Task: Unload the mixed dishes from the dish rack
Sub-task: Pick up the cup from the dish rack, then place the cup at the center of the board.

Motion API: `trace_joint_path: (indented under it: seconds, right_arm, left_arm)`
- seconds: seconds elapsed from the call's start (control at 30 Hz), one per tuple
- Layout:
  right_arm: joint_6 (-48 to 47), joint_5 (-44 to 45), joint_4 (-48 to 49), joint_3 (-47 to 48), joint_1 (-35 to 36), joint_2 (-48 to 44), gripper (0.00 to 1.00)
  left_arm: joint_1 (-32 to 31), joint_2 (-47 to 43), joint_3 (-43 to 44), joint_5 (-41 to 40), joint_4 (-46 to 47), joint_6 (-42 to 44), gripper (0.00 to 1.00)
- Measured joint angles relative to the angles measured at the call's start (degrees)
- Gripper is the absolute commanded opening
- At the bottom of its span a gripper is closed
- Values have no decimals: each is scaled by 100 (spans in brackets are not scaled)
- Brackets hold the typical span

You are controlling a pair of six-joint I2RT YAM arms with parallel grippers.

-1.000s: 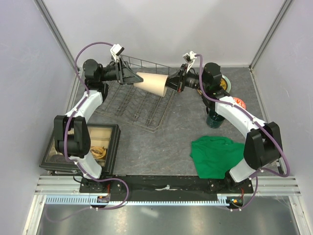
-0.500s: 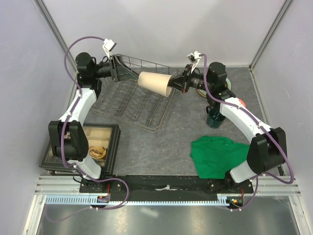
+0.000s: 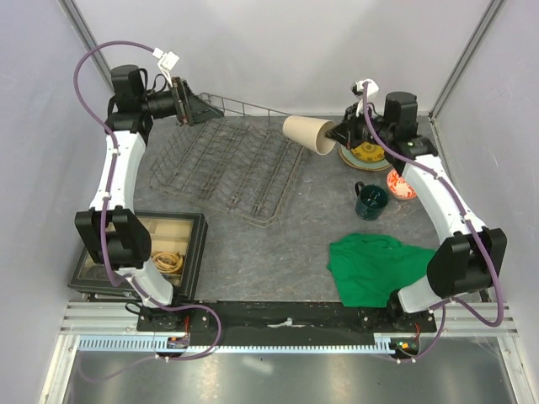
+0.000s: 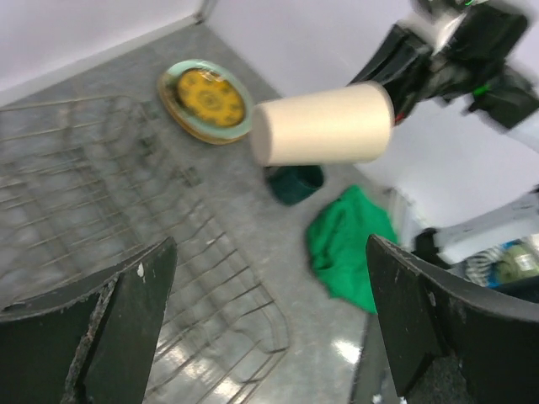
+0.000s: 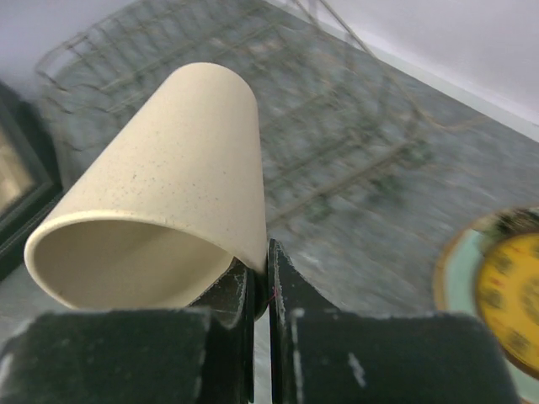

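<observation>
The tall beige cup hangs on its side in the air past the right end of the dish rack. My right gripper is shut on its rim, one finger inside the mouth and one outside. My left gripper stands open and holds nothing above the rack's back left corner, far from the cup. The yellow-patterned plate lies on a mint-green plate on the table. Right of the rack also sit the red-and-white bowl and the dark green mug. I see no dishes between the rack's tines.
A green cloth lies crumpled at the front right. A black-framed tray with small items sits at the front left, beside the left arm's base. Grey walls close in the table on three sides.
The left gripper opened fully, let go of the cup and drew back to the left. The right arm carried the cup rightward, off the rack toward the plates.
</observation>
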Motion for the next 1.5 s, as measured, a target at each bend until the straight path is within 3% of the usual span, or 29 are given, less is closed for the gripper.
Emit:
trace_joint_path:
  seconds: [0.23, 0.53, 0.93, 1.23, 1.5]
  right_arm:
    - [-984, 1073, -1860, 1338, -83, 601, 0]
    - [-1486, 2549, -3528, 2048, -85, 1606, 0]
    - [-1808, 3558, -4577, 2903, -92, 2623, 0]
    - [-2046, 3556, -5237, 3886, -111, 3412, 0]
    - [-2194, 3381, -5600, 3995, -136, 3766, 0]
  left_arm:
    - [-9, 258, 505, -1088, -2273, 2216, 99]
    - [-9, 385, 575, -2013, -3617, 3541, 99]
    - [-9, 450, 719, -2498, -4389, 4393, 99]
    - [-9, 566, 719, -2568, -4634, 4680, 99]
    - [-9, 568, 719, -2566, -4736, 4795, 99]
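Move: Below the right hand, which already pinches the cup's rim, lies the clear patch of table the cup is taken to: about 28 cm down, some 8 cm to its right and barely ahead. The stacked plates stand roughly 18 cm right and 10 cm ahead, the green mug about 16 cm right and 9 cm back, the patterned bowl 27 cm right and 2 cm back. From the left hand that patch is some 38 cm right, nearly level, about 35 cm below. Swinging the held cup away from the rack, the right hand goes about 12 cm right and slightly forward, then mostly down, nearly 18 cm in all, towards the bare table between rack and plates, tipping its fingers steeply downward and keeping its pinch on the rim. The left hand, empty and still wide open, sinks some 13 cm over the rack, drifts left and tips its fingers down. ##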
